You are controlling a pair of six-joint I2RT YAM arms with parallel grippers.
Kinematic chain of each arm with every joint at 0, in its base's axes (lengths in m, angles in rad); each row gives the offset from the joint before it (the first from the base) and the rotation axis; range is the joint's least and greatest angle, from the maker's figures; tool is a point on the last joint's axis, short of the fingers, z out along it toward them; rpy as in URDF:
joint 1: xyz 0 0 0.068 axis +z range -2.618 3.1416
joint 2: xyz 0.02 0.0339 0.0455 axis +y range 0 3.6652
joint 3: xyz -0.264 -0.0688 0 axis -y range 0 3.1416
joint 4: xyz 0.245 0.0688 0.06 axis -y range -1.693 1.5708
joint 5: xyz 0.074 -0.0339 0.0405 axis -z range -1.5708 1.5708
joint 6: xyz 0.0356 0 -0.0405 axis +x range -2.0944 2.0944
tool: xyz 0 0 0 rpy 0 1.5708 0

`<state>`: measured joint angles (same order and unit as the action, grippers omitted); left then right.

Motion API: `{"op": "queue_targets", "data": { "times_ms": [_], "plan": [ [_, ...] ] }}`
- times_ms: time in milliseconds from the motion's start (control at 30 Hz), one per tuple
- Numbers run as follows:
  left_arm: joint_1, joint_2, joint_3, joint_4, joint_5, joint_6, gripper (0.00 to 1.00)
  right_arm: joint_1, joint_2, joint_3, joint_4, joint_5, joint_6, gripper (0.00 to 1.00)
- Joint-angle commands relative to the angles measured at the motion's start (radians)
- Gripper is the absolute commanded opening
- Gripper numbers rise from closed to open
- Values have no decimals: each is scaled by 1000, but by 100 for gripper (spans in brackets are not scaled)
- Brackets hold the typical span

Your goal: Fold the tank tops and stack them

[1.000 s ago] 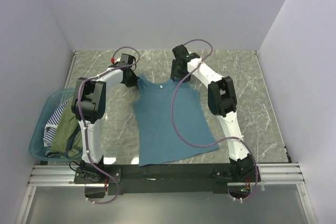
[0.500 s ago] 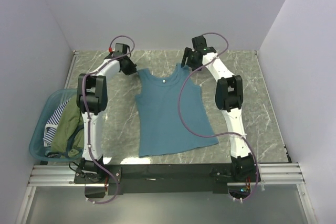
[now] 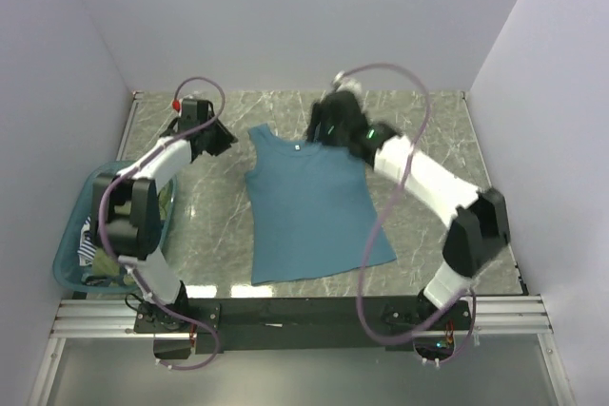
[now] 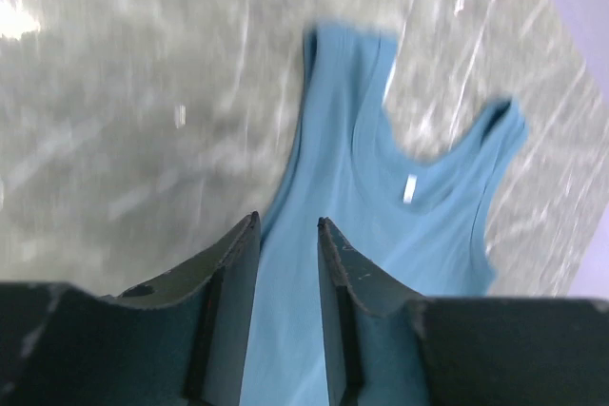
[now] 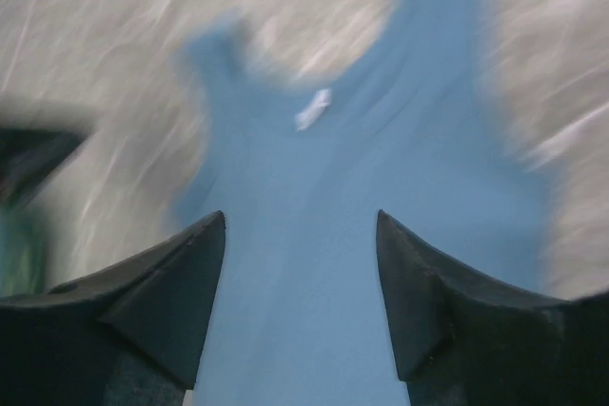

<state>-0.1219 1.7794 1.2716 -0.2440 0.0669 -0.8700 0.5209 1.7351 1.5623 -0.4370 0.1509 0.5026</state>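
A plain teal-blue tank top lies spread flat on the marble table, straps toward the back wall. My left gripper hovers just left of its left strap, open and empty; in the left wrist view the top shows through the narrow gap of the gripper. My right gripper hangs over the right strap near the neckline, open wide and empty. In the blurred right wrist view the top fills the space under the gripper. Olive cloth and striped cloth lie in the tub.
A translucent teal plastic tub stands at the table's left edge, partly behind my left arm. Walls close in the table at the back and on both sides. The right arm's purple cable loops over the top's right side.
The left gripper has opened, let go of the left strap and drawn back to the left. The right arm has swung its elbow out to the right, and its gripper has lifted.
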Motion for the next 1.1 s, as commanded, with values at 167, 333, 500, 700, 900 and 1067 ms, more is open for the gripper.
{"op": "queue_targets", "data": {
  "times_ms": [167,333,500,700,900,1067],
  "plan": [
    [-108,-225,-322,133,-38,12,34,500,-154,-390,63,186,243,58],
    [-134,-288,-408,143,-96,55,34,741,-50,-352,14,251,343,45],
    [-133,-325,-426,123,-137,69,34,850,73,-240,-48,285,387,45],
    [-131,-347,-419,103,-159,62,34,900,195,-140,-103,283,409,44],
    [-131,-341,-413,110,-139,63,33,918,256,-101,-124,266,415,44],
    [-130,-333,-423,127,-125,62,33,930,310,-71,-135,253,407,44]
  ]
}}
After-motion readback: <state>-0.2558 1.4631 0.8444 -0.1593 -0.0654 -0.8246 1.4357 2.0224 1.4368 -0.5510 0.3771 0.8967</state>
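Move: The hem's near-left corner, which the right hand goes for, lies about 34 cm back, 20 cm to its left and 20 cm below. The hem's right corner is roughly 33 cm to the right of that corner and 5 cm farther out. From the left hand, the tank top's left underarm is some 7 cm back, 4 cm right and 9 cm down; the left shoulder strap is about 7 cm ahead and 6 cm right, and the basket about 21 cm back and 31 cm left. Sweep the right gripper quickly back over the tank top, about 34 cm, while carrying it some 20 cm left and down to the near-left hem corner, yawing counter-clockwise, narrowing the fingers but leaving them open at the cloth. Draw the left gripper back about 10 cm and slightly down, beside the left underarm, fingers part-open and clear of the fabric. ##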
